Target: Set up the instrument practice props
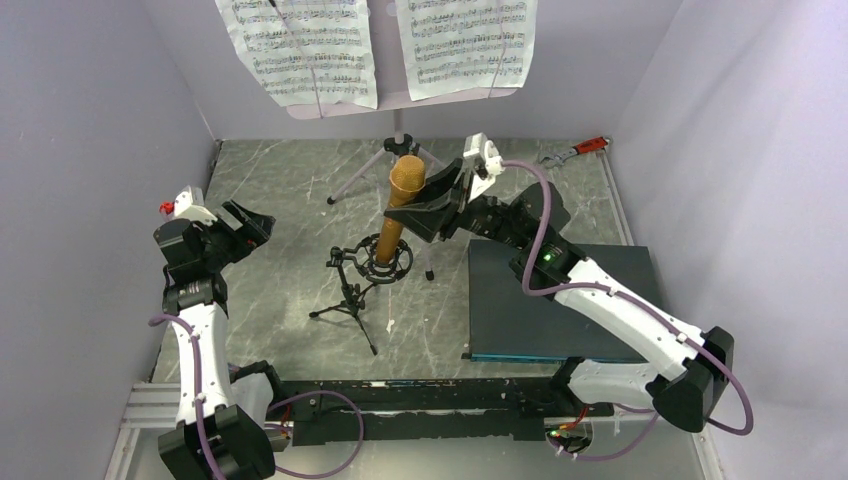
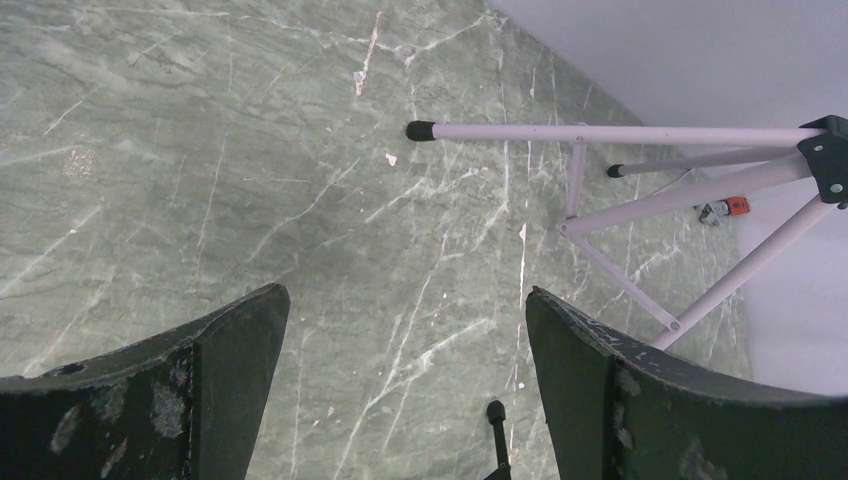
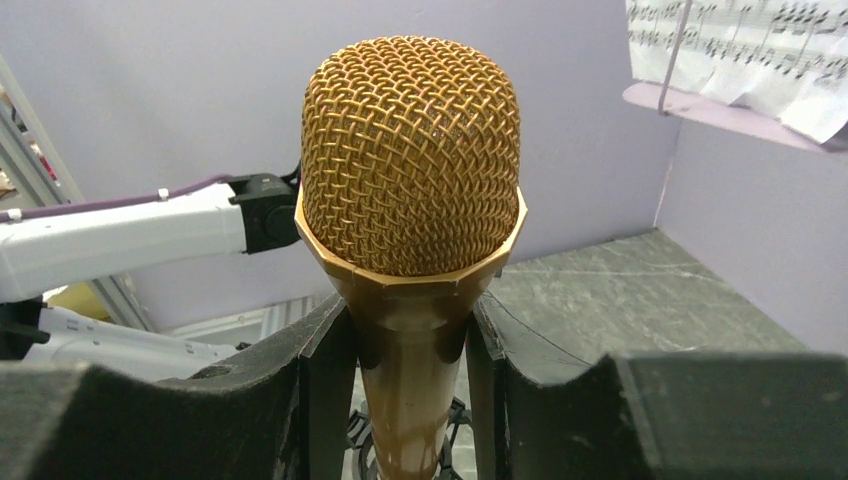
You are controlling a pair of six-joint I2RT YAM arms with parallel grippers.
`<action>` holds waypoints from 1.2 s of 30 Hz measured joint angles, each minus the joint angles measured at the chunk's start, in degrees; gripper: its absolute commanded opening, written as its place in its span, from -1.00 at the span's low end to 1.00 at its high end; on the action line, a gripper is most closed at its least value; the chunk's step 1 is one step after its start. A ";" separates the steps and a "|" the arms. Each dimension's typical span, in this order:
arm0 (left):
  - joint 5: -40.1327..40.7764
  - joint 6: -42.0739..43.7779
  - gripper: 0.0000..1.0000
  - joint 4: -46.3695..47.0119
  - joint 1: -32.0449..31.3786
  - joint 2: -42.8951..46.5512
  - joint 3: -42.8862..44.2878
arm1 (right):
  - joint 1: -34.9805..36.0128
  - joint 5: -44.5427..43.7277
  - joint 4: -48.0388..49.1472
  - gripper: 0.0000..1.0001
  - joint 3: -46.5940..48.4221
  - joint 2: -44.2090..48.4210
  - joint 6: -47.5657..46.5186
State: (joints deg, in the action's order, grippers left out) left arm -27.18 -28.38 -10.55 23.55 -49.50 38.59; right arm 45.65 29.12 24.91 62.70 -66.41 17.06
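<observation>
A gold microphone (image 1: 402,200) stands tilted with its lower end inside the ring mount of the small black tripod mic stand (image 1: 356,292). My right gripper (image 1: 428,214) is shut on the microphone (image 3: 410,160) just below its mesh head, a finger (image 3: 320,370) pressed to each side. The ring mount (image 3: 368,440) shows under the jaws. Behind, the pale music stand (image 1: 330,106) on its lilac tripod (image 2: 600,132) carries two white sheet-music pages (image 1: 300,50). My left gripper (image 1: 254,224) hangs open at the left over bare tabletop (image 2: 408,330), holding nothing.
A dark flat board (image 1: 560,300) lies at the right under my right arm. A red-handled wrench (image 1: 585,148) rests at the back right corner. Purple walls enclose the table on three sides. One foot of the black mic stand (image 2: 496,410) lies on the table, clear of my left fingers.
</observation>
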 measured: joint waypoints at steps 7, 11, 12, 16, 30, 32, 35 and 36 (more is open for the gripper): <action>-0.07 -0.72 0.88 0.07 0.15 0.00 0.00 | 1.75 -0.15 -3.04 -1.00 0.31 -1.79 -2.56; -0.42 -1.27 0.88 0.48 0.46 -0.07 -0.13 | 2.38 -0.52 -4.13 -1.00 0.39 -1.92 -3.69; -0.52 -1.33 0.88 0.55 0.55 -0.13 -0.17 | 2.51 -0.55 -4.33 -1.00 0.39 -1.92 -3.96; -0.70 -1.49 0.88 1.11 0.72 -0.22 -0.74 | 3.15 -0.66 -4.85 -1.00 0.39 -1.92 -4.98; -1.70 -1.51 0.88 1.31 2.25 -0.57 -0.87 | 5.73 -2.23 -4.72 -1.00 -0.42 -1.92 -8.33; -1.88 -1.60 0.88 1.31 2.36 -0.85 -0.87 | 5.97 -2.58 -4.76 -1.00 -1.11 -1.97 -8.63; -2.03 -1.90 0.88 1.31 2.51 -0.92 -0.87 | 6.29 -3.19 -4.74 -1.00 -2.14 -2.08 -9.05; -2.10 -2.03 0.88 1.38 2.51 -0.92 -0.87 | 6.40 -3.32 -4.72 -0.99 -2.56 -2.08 -9.16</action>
State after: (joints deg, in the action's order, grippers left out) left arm -29.28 -30.41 -9.17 26.06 -50.41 37.71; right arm 52.05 25.80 20.18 60.14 -68.49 7.90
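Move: The right gripper holds the gold microphone upright below its head. The ring of the mic stand, where the microphone is to go, lies some 17 cm below this hand, about 4 cm to its left and 2 cm back. The mic stand's tripod is about 11 cm left, 2 cm back and 40 cm down; the music stand's near foot is some 9 cm ahead, 4 cm right and 43 cm down. From the left hand the ring is about 24 cm right, 12 cm back and 5 cm higher. Keep the right fingers shut on the microphone and lower it about 5 cm towards the mic stand's ring, shifting some 3 cm left: go down and left first, ease a centimetre or so back over the ring, then sink again. Meanwhile tip the fingers down by about 8 degrees so the microphone's shaft straightens over the ring. ##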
